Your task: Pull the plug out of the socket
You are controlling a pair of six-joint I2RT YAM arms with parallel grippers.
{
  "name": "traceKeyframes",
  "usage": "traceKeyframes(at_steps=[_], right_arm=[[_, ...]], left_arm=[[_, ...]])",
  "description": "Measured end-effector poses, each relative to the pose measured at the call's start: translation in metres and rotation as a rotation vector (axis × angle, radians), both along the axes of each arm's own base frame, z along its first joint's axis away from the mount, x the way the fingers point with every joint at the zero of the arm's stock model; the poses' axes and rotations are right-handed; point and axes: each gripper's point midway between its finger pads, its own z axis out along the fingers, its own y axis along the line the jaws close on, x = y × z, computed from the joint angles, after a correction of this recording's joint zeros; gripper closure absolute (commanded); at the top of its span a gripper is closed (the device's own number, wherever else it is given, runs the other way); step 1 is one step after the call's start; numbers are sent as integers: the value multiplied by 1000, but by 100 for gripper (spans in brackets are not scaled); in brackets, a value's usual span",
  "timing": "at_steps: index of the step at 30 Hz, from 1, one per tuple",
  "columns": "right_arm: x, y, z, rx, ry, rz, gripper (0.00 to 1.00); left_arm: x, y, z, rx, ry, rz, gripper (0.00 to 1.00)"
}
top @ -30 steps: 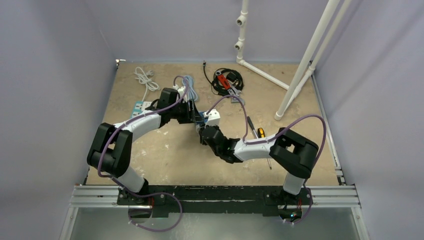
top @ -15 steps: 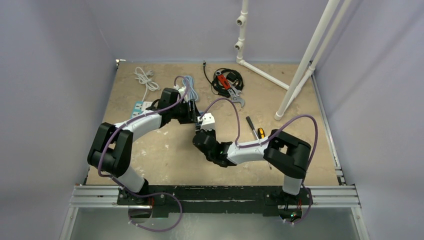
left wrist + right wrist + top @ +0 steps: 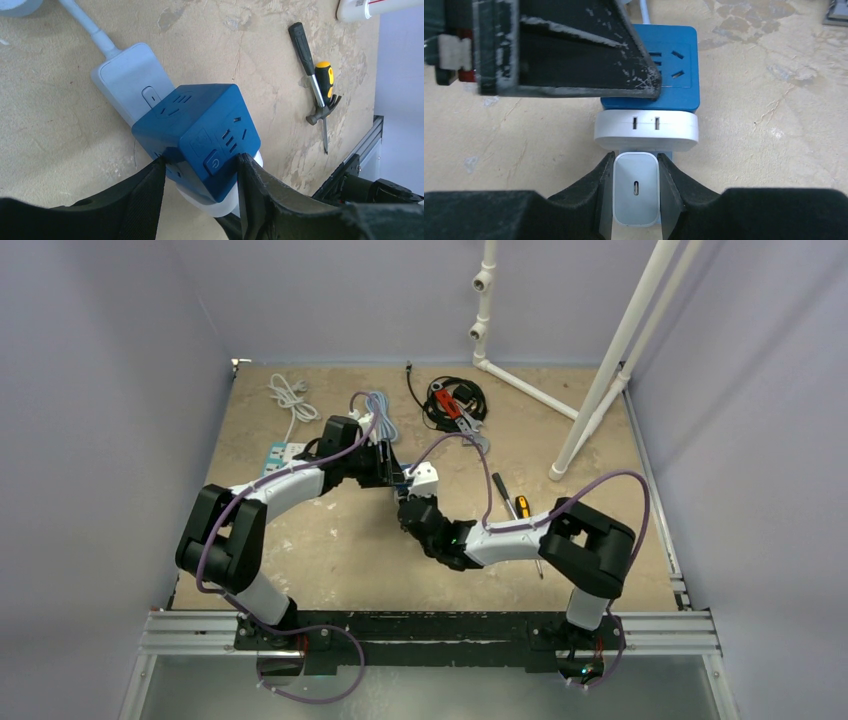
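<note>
The socket [image 3: 200,135] is a blue cube with outlets on its faces. My left gripper [image 3: 200,175] is shut on it, one black finger on each side. A rounded white block [image 3: 646,131] sits on the cube's near face. The plug [image 3: 636,189], a small white charger with a slot in its end, butts against that block. My right gripper [image 3: 636,192] is shut on the plug's two sides. Whether its prongs are still seated is hidden. From above, both grippers meet at the cube [image 3: 402,476] mid-table.
A pale adaptor [image 3: 131,80] with a white cable lies under the cube. A hammer [image 3: 503,492] and a yellow-handled screwdriver [image 3: 522,506] lie to the right. A power strip [image 3: 283,452], coiled white cable [image 3: 290,392], black cable bundle [image 3: 455,402] and white pipes [image 3: 600,390] stand further back.
The right arm swung a little left and towards me with the plug, then came back right. The left arm and cube stayed put. Both grips are unchanged.
</note>
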Motion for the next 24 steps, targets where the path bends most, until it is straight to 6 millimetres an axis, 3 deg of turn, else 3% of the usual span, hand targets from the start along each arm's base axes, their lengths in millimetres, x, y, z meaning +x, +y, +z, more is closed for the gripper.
traceKeyframes(at_steps=[6,14,20,24], right_arm=[[3,-8,0,68,62,76,100],[-4,-7,7,28,6,38,100],[-18,20,39,59,-76,23,100],[-24,26,43,67,-84,33,100]], left_arm=[[0,-2,0,-1,-1,0,57],[0,-3,0,-1,3,-3,57],[0,-3,0,-1,3,-3,57],[0,-3,0,-1,3,-3,57]])
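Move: The plug is already pinched in the right gripper, still seated in the light-blue socket end, which lies about 1 cm ahead and 2 cm below. The white adapter is some 4 cm ahead of the right hand and the blue cube 6 cm ahead, both nearly in line. On the table the hammer lies about 20 cm to the right, level with the hand. From the left gripper, which grips the cube, the plug is about 6 cm back and 1 cm right. Keep the left gripper clamped still on the blue cube. With the right fingers shut on the plug, finish the rocking with a small swing of about 1 cm to the right, then draw the plug up some 4 cm, and left and back about 3 cm, tipping the fingertips up a few degrees as it comes away from the socket end. ##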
